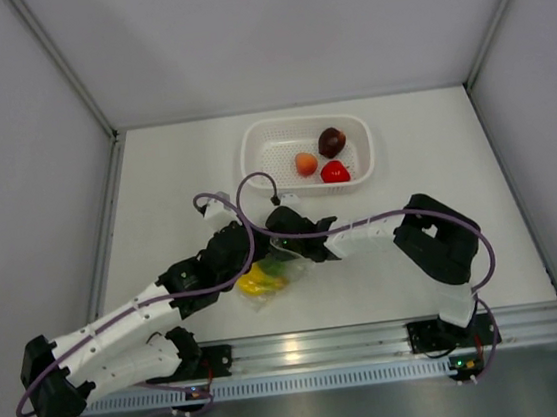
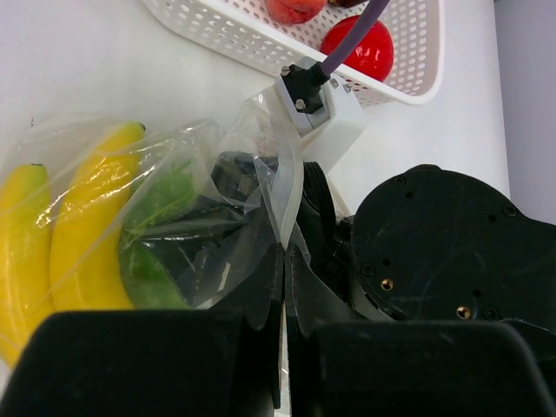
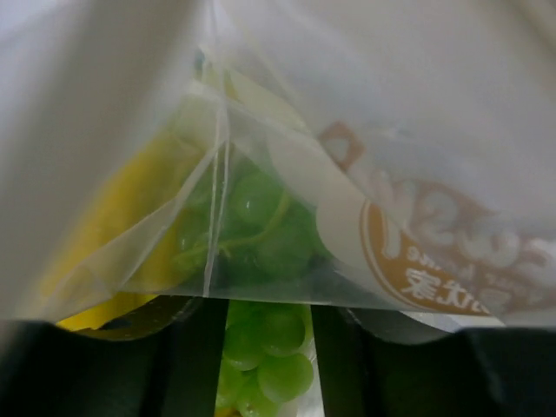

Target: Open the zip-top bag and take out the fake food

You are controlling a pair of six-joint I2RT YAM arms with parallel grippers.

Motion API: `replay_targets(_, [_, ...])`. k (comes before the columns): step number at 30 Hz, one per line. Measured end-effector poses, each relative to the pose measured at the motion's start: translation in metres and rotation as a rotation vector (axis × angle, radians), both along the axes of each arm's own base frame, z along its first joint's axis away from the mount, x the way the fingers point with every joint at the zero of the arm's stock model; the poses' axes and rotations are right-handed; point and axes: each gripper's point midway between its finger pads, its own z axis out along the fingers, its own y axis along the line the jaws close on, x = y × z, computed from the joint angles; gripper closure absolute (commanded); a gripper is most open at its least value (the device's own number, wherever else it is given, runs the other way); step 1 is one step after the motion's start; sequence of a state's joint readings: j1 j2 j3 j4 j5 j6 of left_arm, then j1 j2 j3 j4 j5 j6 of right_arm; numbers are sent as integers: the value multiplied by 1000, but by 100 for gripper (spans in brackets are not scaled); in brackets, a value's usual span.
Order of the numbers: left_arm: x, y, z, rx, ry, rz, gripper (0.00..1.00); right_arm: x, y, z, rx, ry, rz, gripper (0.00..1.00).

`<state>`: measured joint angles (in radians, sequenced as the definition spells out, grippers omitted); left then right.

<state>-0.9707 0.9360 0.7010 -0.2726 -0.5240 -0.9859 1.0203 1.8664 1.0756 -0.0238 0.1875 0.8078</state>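
Observation:
The zip-top bag [image 1: 270,288] lies at the table's middle, between both arms. It holds the yellow banana bunch [image 1: 257,283] and the green grape-like piece [image 1: 277,266]. My left gripper [image 2: 285,252] is shut on a fold of the bag's film [image 2: 269,182]; the bananas [image 2: 87,217] and the green piece [image 2: 152,208] lie to its left. My right gripper [image 3: 268,347] reaches inside the bag [image 3: 391,130]. Its fingers are closed on the green piece [image 3: 269,365], with bananas [image 3: 113,226] to the left. The red tomato [image 1: 334,172], the orange-peach fruit [image 1: 306,163] and the dark maroon fruit [image 1: 331,141] lie in the basket.
The white perforated basket [image 1: 258,160] stands behind the bag at the table's back middle and shows at the top of the left wrist view [image 2: 408,78]. The right arm's black wrist [image 2: 434,252] is close beside my left gripper. Grey walls enclose the table.

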Motion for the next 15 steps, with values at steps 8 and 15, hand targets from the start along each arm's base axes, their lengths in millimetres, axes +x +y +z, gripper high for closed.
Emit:
replay_targets(8, [1, 2, -2, 7, -3, 12, 100, 1, -1, 4, -1, -15, 2, 90])
replay_targets(15, [1, 6, -9, 26, 1, 24, 100, -4, -12, 22, 1, -44, 23, 100])
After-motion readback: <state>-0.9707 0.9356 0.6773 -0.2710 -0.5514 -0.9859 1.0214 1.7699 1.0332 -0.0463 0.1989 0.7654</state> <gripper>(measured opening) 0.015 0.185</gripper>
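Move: Between the right hand's open fingers, deep in the bag, lie the grapes, their middle about 1 cm farther left and 1 cm lower. From this hand the bananas are some 5 cm back and 5 cm left, about 1 cm lower; the white basket's middle is roughly 23 cm ahead and 9 cm right. From the left hand, which holds the bag's rim, the grapes lie about 14 cm below, 1 cm back and 2 cm left. Closing on the grapes inside the bag, the right hand's fingers go from nearly half open to a narrow gap and pinch the bunch while the hand stays in place. Then it starts up, about 2 cm, drawing some 1 cm to its right and tipping up slightly. The left hand keeps its shut grip on the rim, sinking barely 1 cm. ##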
